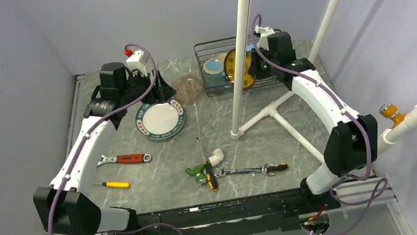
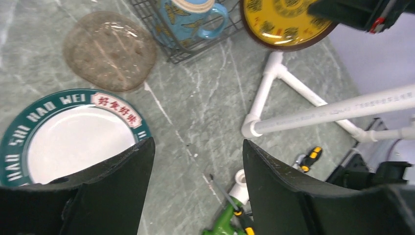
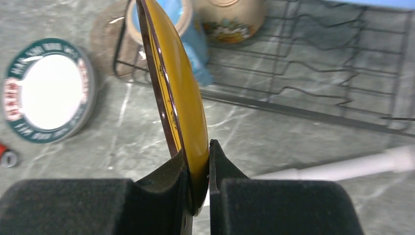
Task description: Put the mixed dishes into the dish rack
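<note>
My right gripper (image 3: 198, 156) is shut on the lower rim of the dark yellow-centred plate (image 3: 173, 83), which it holds on edge at the black wire dish rack (image 3: 303, 83). Inside the rack stand the teal mug (image 3: 188, 29) and a cream flowered bowl (image 3: 230, 17). The white plate with the dark green rim (image 1: 161, 121) lies flat on the table. My left gripper (image 2: 195, 147) hangs open and empty high above that plate's far right edge (image 2: 73, 137). In the top view the right gripper (image 1: 253, 64) sits at the rack (image 1: 211, 45).
A brownish translucent round dish (image 1: 189, 88) lies between the green-rimmed plate and the rack. A white pipe frame (image 1: 274, 114) stands right of centre, with an upright pole crossing the rack. Wrenches and screwdrivers (image 1: 208, 170) lie near the front, with a red-handled one (image 1: 128, 159) on the left.
</note>
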Tool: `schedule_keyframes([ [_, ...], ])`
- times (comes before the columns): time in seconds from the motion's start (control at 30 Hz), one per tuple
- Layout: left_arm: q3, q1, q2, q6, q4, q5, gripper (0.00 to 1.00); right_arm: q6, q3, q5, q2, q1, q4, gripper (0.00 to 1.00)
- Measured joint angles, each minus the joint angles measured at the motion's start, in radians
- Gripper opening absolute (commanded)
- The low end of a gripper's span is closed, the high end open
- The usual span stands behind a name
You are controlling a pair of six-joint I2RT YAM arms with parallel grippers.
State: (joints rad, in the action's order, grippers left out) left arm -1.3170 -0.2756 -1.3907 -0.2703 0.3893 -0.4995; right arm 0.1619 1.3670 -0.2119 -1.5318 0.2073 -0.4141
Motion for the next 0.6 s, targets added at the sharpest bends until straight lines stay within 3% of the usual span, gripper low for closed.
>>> schedule_keyframes([
  [0.27,0.073,-0.006,0.059,0.065,-0.003,0.080,0.71,-0.292,0.012,0.194,0.020,0.000,0.002,0.00],
  [0.6,0.089,-0.028,0.087,0.074,-0.003,0.111,0.70,-0.707,-0.048,0.235,0.058,-0.007,0.137,0.00],
])
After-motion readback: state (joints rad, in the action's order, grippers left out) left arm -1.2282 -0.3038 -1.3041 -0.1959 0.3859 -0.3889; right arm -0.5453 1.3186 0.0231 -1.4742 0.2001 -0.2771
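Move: The open plate slots in the right part of the dish rack lie about 9 cm to the right, 4 cm ahead of and 12 cm below my right hand, which already holds the yellow plate. The blue plate stands some 6 cm beyond those slots; the mug is about 12 cm left and 3 cm ahead of the hand, the bowl 8 cm left and 7 cm ahead. From my left hand the slots are some 34 cm right, 5 cm ahead and well below, about 20 cm. Keeping the yellow plate pinched by its rim, I swing my right hand about 7 cm to the right, rising some 3 cm and reaching about as far forward, away from the mug and over the open slots. On the way I roll the wrist some 40 degrees so its left side drops, bringing the plate towards edge-on above the rack. ##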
